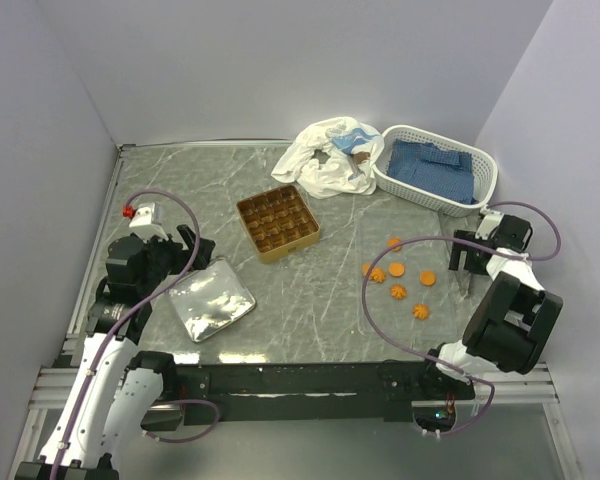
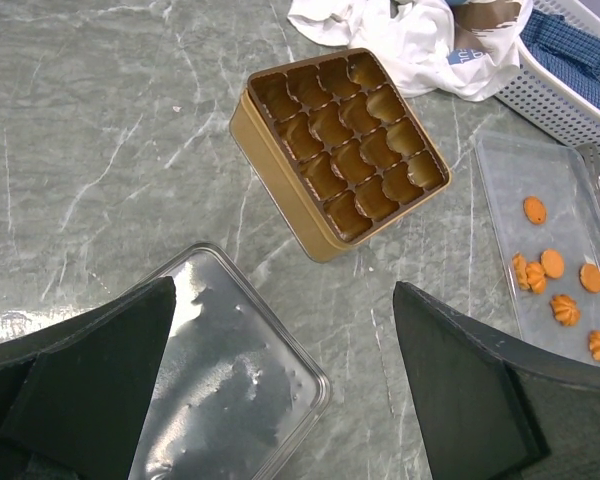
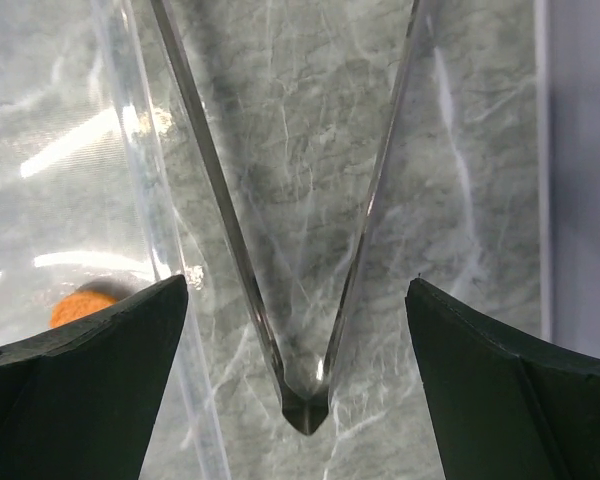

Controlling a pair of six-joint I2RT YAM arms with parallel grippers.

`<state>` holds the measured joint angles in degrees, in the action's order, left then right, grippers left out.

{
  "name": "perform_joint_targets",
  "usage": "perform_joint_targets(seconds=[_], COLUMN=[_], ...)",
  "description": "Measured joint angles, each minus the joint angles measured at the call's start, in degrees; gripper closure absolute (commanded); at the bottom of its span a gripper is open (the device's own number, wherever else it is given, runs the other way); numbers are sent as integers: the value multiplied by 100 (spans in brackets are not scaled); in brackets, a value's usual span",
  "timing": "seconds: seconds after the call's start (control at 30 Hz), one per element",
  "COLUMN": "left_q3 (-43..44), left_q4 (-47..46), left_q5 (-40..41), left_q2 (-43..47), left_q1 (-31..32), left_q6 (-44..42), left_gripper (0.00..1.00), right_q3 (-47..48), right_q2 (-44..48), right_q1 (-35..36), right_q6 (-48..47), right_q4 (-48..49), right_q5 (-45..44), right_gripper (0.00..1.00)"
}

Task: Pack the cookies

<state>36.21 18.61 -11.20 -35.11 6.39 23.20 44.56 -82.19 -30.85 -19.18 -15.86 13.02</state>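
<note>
Several small orange cookies (image 1: 397,277) lie on a clear flat tray (image 1: 380,235) at the right, also seen in the left wrist view as cookies (image 2: 553,264). The square golden divided tin (image 1: 277,223) stands mid-table with its cells bare (image 2: 342,148). My right gripper (image 1: 467,266) hangs open just right of the tray. In its wrist view it (image 3: 296,290) straddles the hinge end of metal tongs (image 3: 305,405) lying on the table, with its fingers apart from them. One cookie (image 3: 80,303) shows by the left finger. My left gripper (image 1: 187,250) is open over a clear lid (image 2: 230,370), holding nothing.
The clear lid (image 1: 212,298) lies left of the tin. A white cloth (image 1: 330,155) is bunched at the back. A white basket (image 1: 435,168) with blue cloths stands at the back right. Walls close in the left, back and right sides.
</note>
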Motion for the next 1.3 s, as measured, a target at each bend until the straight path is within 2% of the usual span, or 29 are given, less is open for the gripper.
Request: perform_joint_targets(seconds=[0.2,0.67,0.93,0.97,1.0,1.2,1.3], left_q3=[0,0,0,0,0,0,0], left_q4=[-33,-35,-37,-35,-37,-35,-37], left_q5=[-15,-98,-98,-98,-101,-103,-111], left_q2=[-31,-116,-114,-114,-111,-103,-66], left_q1=[2,2,2,2,0,0,2], left_q6=[-2,-4,-4,-4,-4,-4,-4], left_gripper=[3,4,4,4,4,4,4], right_q3=[7,162,446,457,457,461,448], right_q2=[-437,-846,-1095,-1099,-1102,-1104,-1051], right_q1=[83,175,175,173,173,173,168], right_q6=[2,7,-11,-17,-20,-26,-44], right_q4=[105,208,92,81,74,55,44], right_q5=[-140,-273,-160,-155,-146,-109,-107], right_gripper=[4,17,32,35,42,65,68])
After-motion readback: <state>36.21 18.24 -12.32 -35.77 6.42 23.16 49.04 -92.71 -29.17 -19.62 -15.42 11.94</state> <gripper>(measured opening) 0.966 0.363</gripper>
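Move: The tongs lie in a narrow open V straight ahead of the right hand, their middle about 4 cm out and 4 cm below, hinge end nearer the robot. The clear tray's middle is some 15 cm left and 1 cm back, its nearest cookie about 10 cm left and 2 cm back; the basket is roughly 28 cm ahead and 8 cm left. From the left hand the tongs lie about 65 cm right, 5 cm ahead and 21 cm below. The right hand sinks 3 cm around the tongs, edges forward, then closes its fingers, pinching both arms together. ##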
